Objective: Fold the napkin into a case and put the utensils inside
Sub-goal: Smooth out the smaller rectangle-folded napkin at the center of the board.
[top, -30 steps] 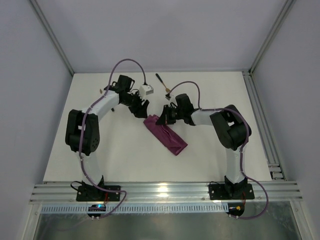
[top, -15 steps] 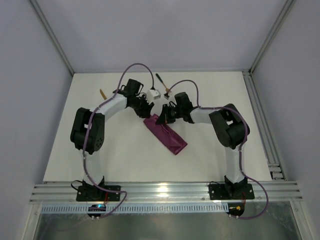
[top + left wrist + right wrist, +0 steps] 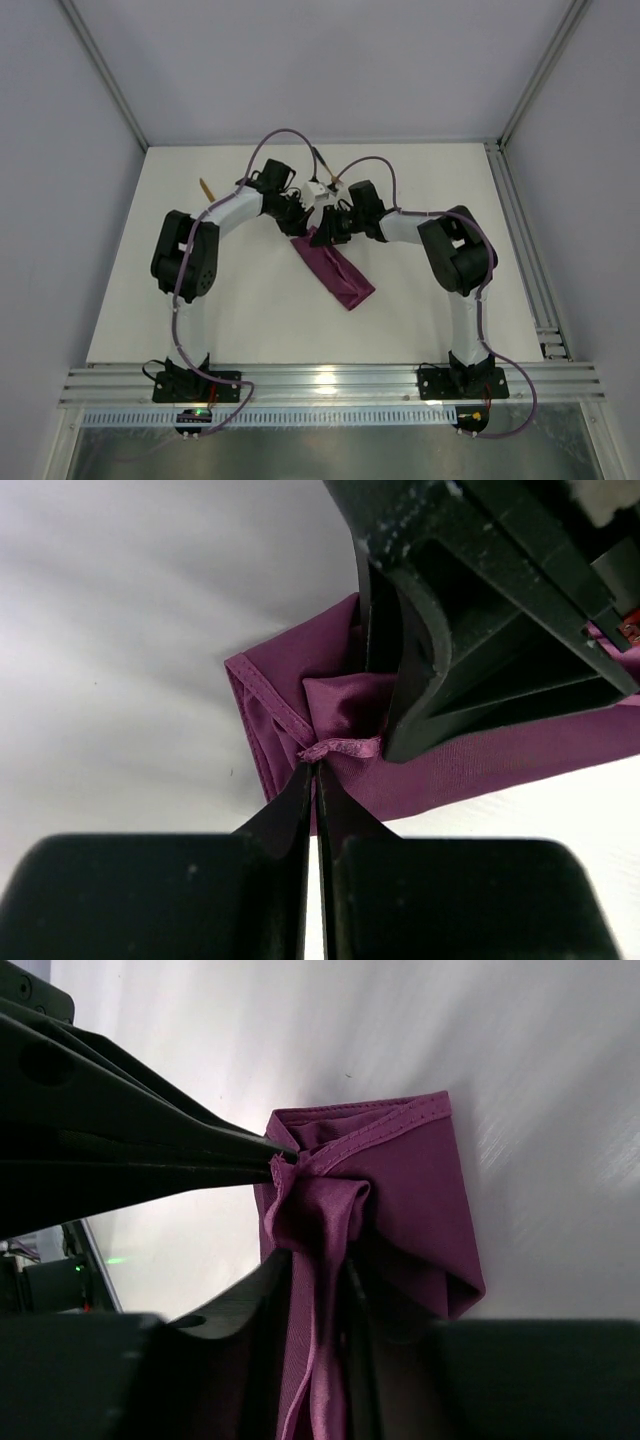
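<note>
The magenta-purple napkin (image 3: 338,270) lies folded into a slim strip mid-table, slanting toward the near right. Both grippers meet at its far end. My left gripper (image 3: 317,767) is shut on the napkin's hem (image 3: 345,748); from above the left gripper (image 3: 303,216) sits just left of the strip's tip. My right gripper (image 3: 318,1270) stands slightly open, with a raised fold of the napkin (image 3: 420,1190) hanging loosely between its fingers. One utensil (image 3: 320,158) with a black handle lies behind the grippers. A gold-tipped utensil (image 3: 206,188) lies at the far left.
Purple cables (image 3: 285,135) arch over both wrists. A metal rail (image 3: 525,240) runs along the table's right side, and another rail (image 3: 330,380) crosses the near edge by the arm bases. Grey walls enclose the table.
My left arm swung right to the napkin's far end and closed its fingers on the hem. My right gripper, shut before, has parted its fingers a little.
</note>
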`<state>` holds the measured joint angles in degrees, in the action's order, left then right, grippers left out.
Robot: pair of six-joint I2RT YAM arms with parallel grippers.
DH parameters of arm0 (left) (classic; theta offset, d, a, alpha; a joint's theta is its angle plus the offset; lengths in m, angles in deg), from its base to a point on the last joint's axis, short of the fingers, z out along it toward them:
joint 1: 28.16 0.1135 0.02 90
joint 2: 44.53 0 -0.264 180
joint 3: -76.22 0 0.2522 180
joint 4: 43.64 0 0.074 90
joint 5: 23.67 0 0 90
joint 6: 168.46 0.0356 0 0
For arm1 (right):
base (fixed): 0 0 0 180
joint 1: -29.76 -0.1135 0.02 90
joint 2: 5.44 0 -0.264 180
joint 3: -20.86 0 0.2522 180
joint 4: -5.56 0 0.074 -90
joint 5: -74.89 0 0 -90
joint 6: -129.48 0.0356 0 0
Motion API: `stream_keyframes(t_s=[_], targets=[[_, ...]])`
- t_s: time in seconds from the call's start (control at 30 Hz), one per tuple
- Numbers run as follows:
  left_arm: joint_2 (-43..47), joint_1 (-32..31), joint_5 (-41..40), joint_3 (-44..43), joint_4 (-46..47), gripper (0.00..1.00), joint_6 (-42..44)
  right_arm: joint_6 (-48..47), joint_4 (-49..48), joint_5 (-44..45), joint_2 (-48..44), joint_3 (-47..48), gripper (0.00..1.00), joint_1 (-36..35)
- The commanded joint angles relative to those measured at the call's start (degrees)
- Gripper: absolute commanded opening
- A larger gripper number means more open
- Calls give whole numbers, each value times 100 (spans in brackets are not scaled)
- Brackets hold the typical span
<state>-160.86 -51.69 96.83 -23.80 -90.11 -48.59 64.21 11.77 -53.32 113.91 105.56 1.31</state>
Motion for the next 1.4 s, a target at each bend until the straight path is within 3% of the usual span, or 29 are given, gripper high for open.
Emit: stream_keyframes(t_s=[0.0,0.1,0.23,0.57,0.87,1.1,1.37], targets=[[-91,-20,316,-277,160,0,-192,-135,174,42,-8,315,33,50],[-249,-38,298,-409,11,0,-244,-258,561,208,-34,491,39,94],[-328,-38,202,-532,45,0,-429,-495,1088,454,-219,771,55,111],[-539,-55,70,-892,212,0,-1324,-1110,2468,1447,-702,1036,70,120],[-680,-240,-255,-998,265,0,-1615,-1629,3040,1827,-1449,387,71,120],[-715,-328,-387,-1024,405,0,-1941,-1498,2848,1555,-1845,-509,71,120],[-742,-468,-580,-1095,423,0,-2108,-1287,2505,1291,-1723,-906,71,129]])
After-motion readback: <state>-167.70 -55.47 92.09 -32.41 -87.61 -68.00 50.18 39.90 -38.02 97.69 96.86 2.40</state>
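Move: The purple napkin lies as a narrow strip slanting nearer and rightward, its far hem pinched in the left fingers; its middle is about 8 cm back and 7 cm right of that hand and a couple below. From the right hand, whose fingers are just parting at the same end, the napkin's middle is some 7 cm back and 4 cm right. The fork lies about 16 cm ahead and 6 cm right of the left hand, the knife some 9 cm ahead and 21 cm left. The napkin's far hem stays pinched in the shut left fingers, which draw it about 4 cm right and a little forward, turning slightly counter-clockwise. The right hand opens wide, backs off to the right while rising some 3 cm, then sweeps back and sinks again over the nearer half, about 10 cm right and 6 cm back in all, fingers tipping some 20 degrees more downward to straddle the loose fold. ##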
